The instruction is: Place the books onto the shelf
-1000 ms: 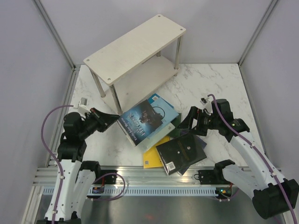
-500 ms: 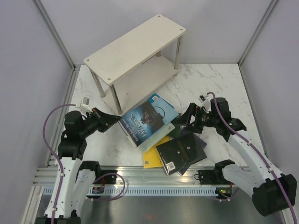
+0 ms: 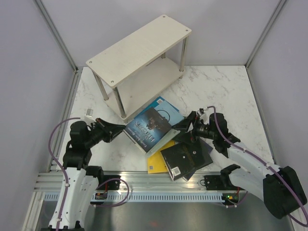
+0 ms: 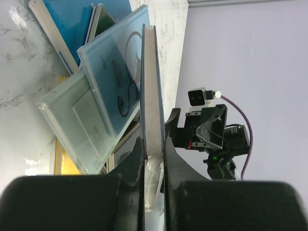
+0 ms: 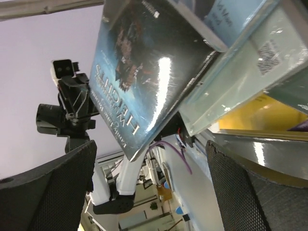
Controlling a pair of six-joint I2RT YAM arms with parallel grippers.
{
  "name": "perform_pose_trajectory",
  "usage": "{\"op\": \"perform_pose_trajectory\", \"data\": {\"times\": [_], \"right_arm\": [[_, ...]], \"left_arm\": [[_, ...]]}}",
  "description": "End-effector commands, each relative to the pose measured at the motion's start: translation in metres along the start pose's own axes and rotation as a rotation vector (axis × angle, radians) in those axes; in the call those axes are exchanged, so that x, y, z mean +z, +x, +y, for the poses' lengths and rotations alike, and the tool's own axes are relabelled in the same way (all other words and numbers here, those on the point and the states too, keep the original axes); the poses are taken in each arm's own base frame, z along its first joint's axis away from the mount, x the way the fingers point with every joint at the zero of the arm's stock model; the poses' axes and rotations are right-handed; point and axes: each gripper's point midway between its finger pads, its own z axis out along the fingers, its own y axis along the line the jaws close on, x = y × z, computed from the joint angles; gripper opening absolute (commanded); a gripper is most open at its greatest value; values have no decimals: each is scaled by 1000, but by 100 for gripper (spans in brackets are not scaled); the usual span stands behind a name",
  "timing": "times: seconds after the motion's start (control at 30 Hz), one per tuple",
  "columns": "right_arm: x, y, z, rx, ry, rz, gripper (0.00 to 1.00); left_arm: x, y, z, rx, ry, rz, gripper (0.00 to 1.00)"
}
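The shelf [image 3: 139,48] stands at the back of the table. In front of it lies a loose pile of books. My left gripper [image 3: 123,130] is shut on the left edge of the dark pictorial blue book [image 3: 151,126], which is raised off the pile. In the left wrist view this book [image 4: 153,86] shows edge-on between the fingers [image 4: 132,166]. My right gripper [image 3: 185,127] stands open at the same book's right edge. In the right wrist view its cover [image 5: 144,72] hangs above the gap between the wide-apart fingers [image 5: 57,192]. Nothing is clamped there.
A light blue book [image 4: 115,82] and a pale green one [image 4: 77,125] lie under the raised book. A black book [image 3: 185,156] and a yellow one [image 3: 161,160] lie nearer the front rail [image 3: 144,185]. Grey walls close in both sides.
My right gripper has moved left and down to the dark blue book's right edge, still open. My left arm has sunk a little with the book, which has shifted slightly.
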Motion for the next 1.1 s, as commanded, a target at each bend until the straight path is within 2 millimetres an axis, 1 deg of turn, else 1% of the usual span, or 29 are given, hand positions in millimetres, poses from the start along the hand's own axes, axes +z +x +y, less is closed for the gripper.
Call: {"op": "perform_pose_trajectory", "data": {"times": [0.0,0.07,0.1,0.13,0.17,0.2,0.23,0.27,0.33,0.4,0.43,0.53,0.67,0.73,0.83,0.87,0.93,0.97,1.03,1.07], "right_arm": [[9,2,26,43,-99,-21,98],[16,4,26,60,-102,-24,98],[20,10,25,60,-99,-8,98],[27,9,22,68,-88,-18,98],[32,17,24,63,-83,4,98],[37,19,22,64,-75,12,98],[45,20,17,71,-54,17,98],[50,27,19,66,-54,39,98],[59,31,17,70,-42,54,98],[66,32,20,66,-44,55,98],[71,31,19,66,-40,53,98],[81,27,27,79,-79,47,98],[89,25,47,85,-147,47,95],[92,24,49,82,-149,40,93],[95,22,54,87,-169,33,84],[95,22,56,88,-180,34,73],[96,21,62,92,-208,30,59],[96,20,66,87,-220,28,46],[96,20,69,78,-230,26,32],[97,19,75,64,-241,27,15]], "left_arm": [[-1,-2,-15,-73,45,-5,2],[-1,-2,-14,-79,41,-5,2],[-1,-2,-14,-82,41,-5,2],[0,-2,-11,-89,35,-3,2],[0,-2,-11,-92,35,-3,2],[0,-1,-10,-97,33,-2,2],[0,-1,-10,-102,33,-3,2],[1,-1,-9,-105,30,-2,2],[1,-1,-8,-109,28,-5,2],[1,-1,-10,-110,32,-3,2],[0,0,-10,-111,34,0,2],[-2,1,-12,-112,46,0,2],[-5,4,-12,-123,52,4,2],[-5,6,-10,-131,50,6,2],[-6,8,-9,-142,52,13,2],[-6,8,-8,-145,50,11,2],[-6,9,-10,-143,54,17,2],[-7,8,-11,-141,57,16,2],[-7,9,-12,-143,57,21,2],[-7,9,-12,-141,60,23,2]]}}
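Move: The dark-blue Wuthering Heights book, held up slantwise by its left end in my left hand, has its middle about 14 cm to the left of my open right hand, level fore and aft, some 3 cm lower. The pale green book lies 5 cm back and 9 cm left, the blue stethoscope book 7 cm ahead and 7 cm left, the black book about 13 cm back and 3 cm left. From my left hand, the held book's middle is 12 cm to the right and 3 cm lower. My left hand keeps its pinch on the left end of the Wuthering Heights book and stays nearly still. With fingers wide open I drive my right hand about 10 cm left to the book's free right side, dipping some 3 cm and drawing slightly back, then come up and forward 4 to 5 cm and close the fingers over that edge. ##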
